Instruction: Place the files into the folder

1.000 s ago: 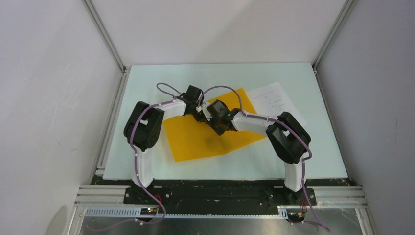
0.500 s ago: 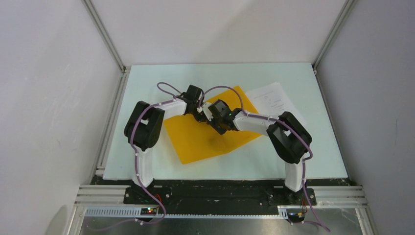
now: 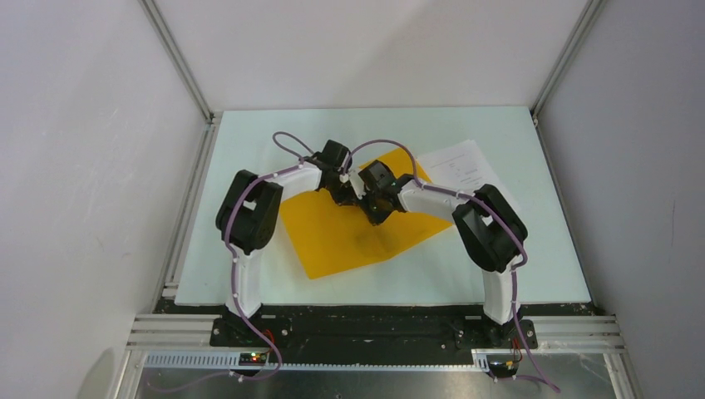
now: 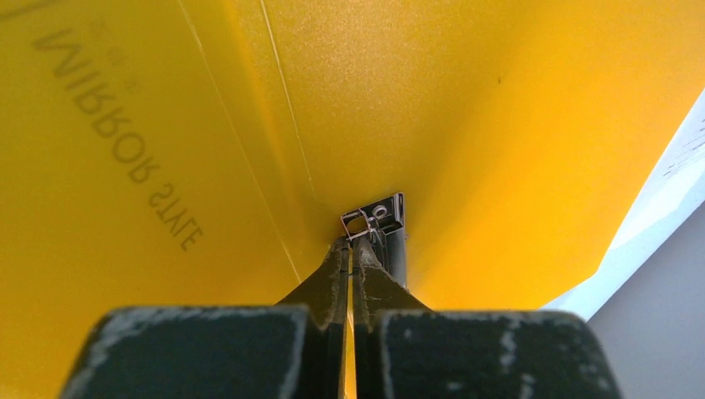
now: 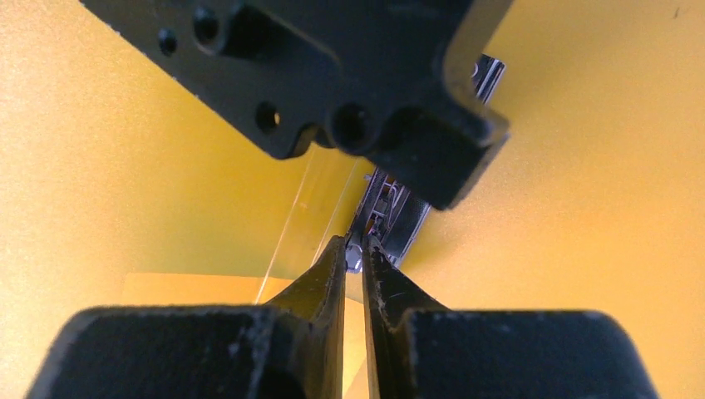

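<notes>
The orange-yellow folder (image 3: 332,237) lies open on the table, inner side up. Its metal clip bar (image 4: 378,218) sits at the spine crease. Both grippers meet over that clip in the middle of the folder. My left gripper (image 4: 353,245) is shut, its tips touching the near end of the clip. My right gripper (image 5: 355,245) is closed to a thin gap, with a silvery part of the clip (image 5: 391,216) between its tips. The left gripper's black body (image 5: 332,83) hangs just beyond. The files (image 3: 465,170), white printed sheets, lie at the back right, partly under the folder's corner.
The pale table (image 3: 249,150) is framed by aluminium rails and white walls on three sides. Both arms bend inward over the folder, with purple cables looping above the wrists. A strip of white sheet (image 4: 686,154) shows past the folder's right edge.
Both grippers have barely moved, staying together at the clip. The folder's near corner has slid a little to the right.
</notes>
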You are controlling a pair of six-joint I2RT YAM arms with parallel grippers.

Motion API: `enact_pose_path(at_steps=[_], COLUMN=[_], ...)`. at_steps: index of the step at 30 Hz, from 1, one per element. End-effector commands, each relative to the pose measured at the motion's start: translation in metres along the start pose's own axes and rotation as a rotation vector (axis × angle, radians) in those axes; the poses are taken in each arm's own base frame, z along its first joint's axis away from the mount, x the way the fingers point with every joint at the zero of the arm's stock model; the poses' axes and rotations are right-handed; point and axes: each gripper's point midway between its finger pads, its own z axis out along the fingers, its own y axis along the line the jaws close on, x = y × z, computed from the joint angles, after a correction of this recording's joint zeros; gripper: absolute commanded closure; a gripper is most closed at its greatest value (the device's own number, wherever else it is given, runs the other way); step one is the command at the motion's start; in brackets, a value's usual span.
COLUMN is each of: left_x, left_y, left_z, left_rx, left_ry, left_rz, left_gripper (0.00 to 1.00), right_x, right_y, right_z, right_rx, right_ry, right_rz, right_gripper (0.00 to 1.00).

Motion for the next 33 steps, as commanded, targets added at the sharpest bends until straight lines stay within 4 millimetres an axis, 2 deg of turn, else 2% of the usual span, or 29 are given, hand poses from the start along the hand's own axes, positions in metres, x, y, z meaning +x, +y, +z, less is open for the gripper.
enact_pose_path(at_steps=[1,3,4,9,12,14,16,17,18,20,21,22,23,24,25,26,27,28,29,30,31,32,33], left_x=[0.032,0.031,0.032,0.032,0.031,0.031,0.031,0.031,0.030,0.030,0.029,0.029,0.029,0.029,0.028,0.028,0.028,0.027,0.027,0.026,0.030,0.028,0.029], left_y=[0.061,0.060,0.060,0.060,0.059,0.060,0.065,0.068,0.069,0.068,0.068,0.068,0.068,0.069,0.069,0.069,0.068,0.065,0.063,0.059,0.056,0.049,0.043], left_z=[0.030,0.030,0.030,0.032,0.033,0.034,0.036,0.036,0.036,0.036,0.036,0.036,0.035,0.035,0.035,0.034,0.034,0.033,0.032,0.028,0.026,0.020,0.017], left_rx=[-0.228,-0.227,-0.226,-0.217,-0.211,-0.213,-0.231,-0.243,-0.251,-0.253,-0.253,-0.255,-0.254,-0.257,-0.256,-0.254,-0.245,-0.235,-0.222,-0.205,-0.177,-0.147,-0.114], left_ry=[0.065,0.062,0.063,0.077,0.080,0.080,0.082,0.085,0.079,0.079,0.078,0.076,0.074,0.072,0.068,0.067,0.066,0.061,0.064,0.061,0.080,0.080,0.093], left_rz=[0.074,0.083,0.088,0.098,0.121,0.145,0.170,0.184,0.204,0.214,0.215,0.216,0.217,0.219,0.225,0.229,0.241,0.252,0.276,0.282,0.295,0.309,0.345], left_gripper=[1.00,1.00,1.00,1.00,1.00,1.00,1.00,1.00,1.00,1.00,1.00,1.00,1.00,1.00,1.00,1.00,1.00,1.00,1.00,1.00,1.00,1.00,1.00], right_x=[0.149,0.155,0.155,0.140,0.141,0.132,0.100,0.059,0.037,-0.057,-0.087,-0.120,-0.139,-0.152,-0.161,-0.159,-0.158,-0.147,-0.140,-0.120,-0.111,-0.091,-0.084], right_y=[0.029,0.017,0.004,-0.038,-0.054,-0.066,-0.083,-0.096,-0.106,-0.130,-0.136,-0.138,-0.135,-0.129,-0.122,-0.115,-0.108,-0.102,-0.096,-0.092,-0.085,-0.081,-0.071], right_z=[0.006,0.001,-0.003,-0.019,-0.024,-0.026,-0.029,-0.039,-0.049,-0.103,-0.135,-0.175,-0.195,-0.225,-0.237,-0.249,-0.251,-0.250,-0.244,-0.233,-0.226,-0.215,-0.210], right_rx=[-0.057,-0.007,0.039,0.130,0.139,0.155,0.212,0.264,0.305,0.413,0.438,0.470,0.463,0.468,0.451,0.440,0.417,0.403,0.369,0.336,0.289,0.255,0.188], right_ry=[0.533,0.562,0.571,0.509,0.511,0.480,0.385,0.259,0.196,-0.074,-0.189,-0.317,-0.406,-0.486,-0.539,-0.569,-0.583,-0.576,-0.564,-0.521,-0.505,-0.459,-0.454], right_rz=[0.030,-0.022,-0.054,-0.070,-0.070,-0.084,-0.131,-0.135,-0.150,-0.137,-0.124,-0.115,-0.121,-0.129,-0.129,-0.132,-0.124,-0.118,-0.101,-0.087,-0.081,-0.071,-0.091], right_gripper=[0.94,0.96,0.96,0.94,0.97,0.97,0.97,0.97,0.97,0.96,0.95,0.94,0.93,0.90,0.89,0.84,0.80,0.74,0.71,0.64,0.58,0.56,0.50])
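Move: Both hands are low over the folder at opposite ends of its metal clip, whose middle lies about 3 cm back and 4 cm right of the left hand, 3 cm ahead and 3 cm left of the right hand, at about fingertip height. From the right hand, the white files lie roughly 9 cm ahead, 23 cm right and 2 cm lower; the folder's far right corner is some 18 cm ahead and 6 cm right. Right hand slides about 5 cm right, springs 30 cm up off the clip, opening; left fingers stay on. ##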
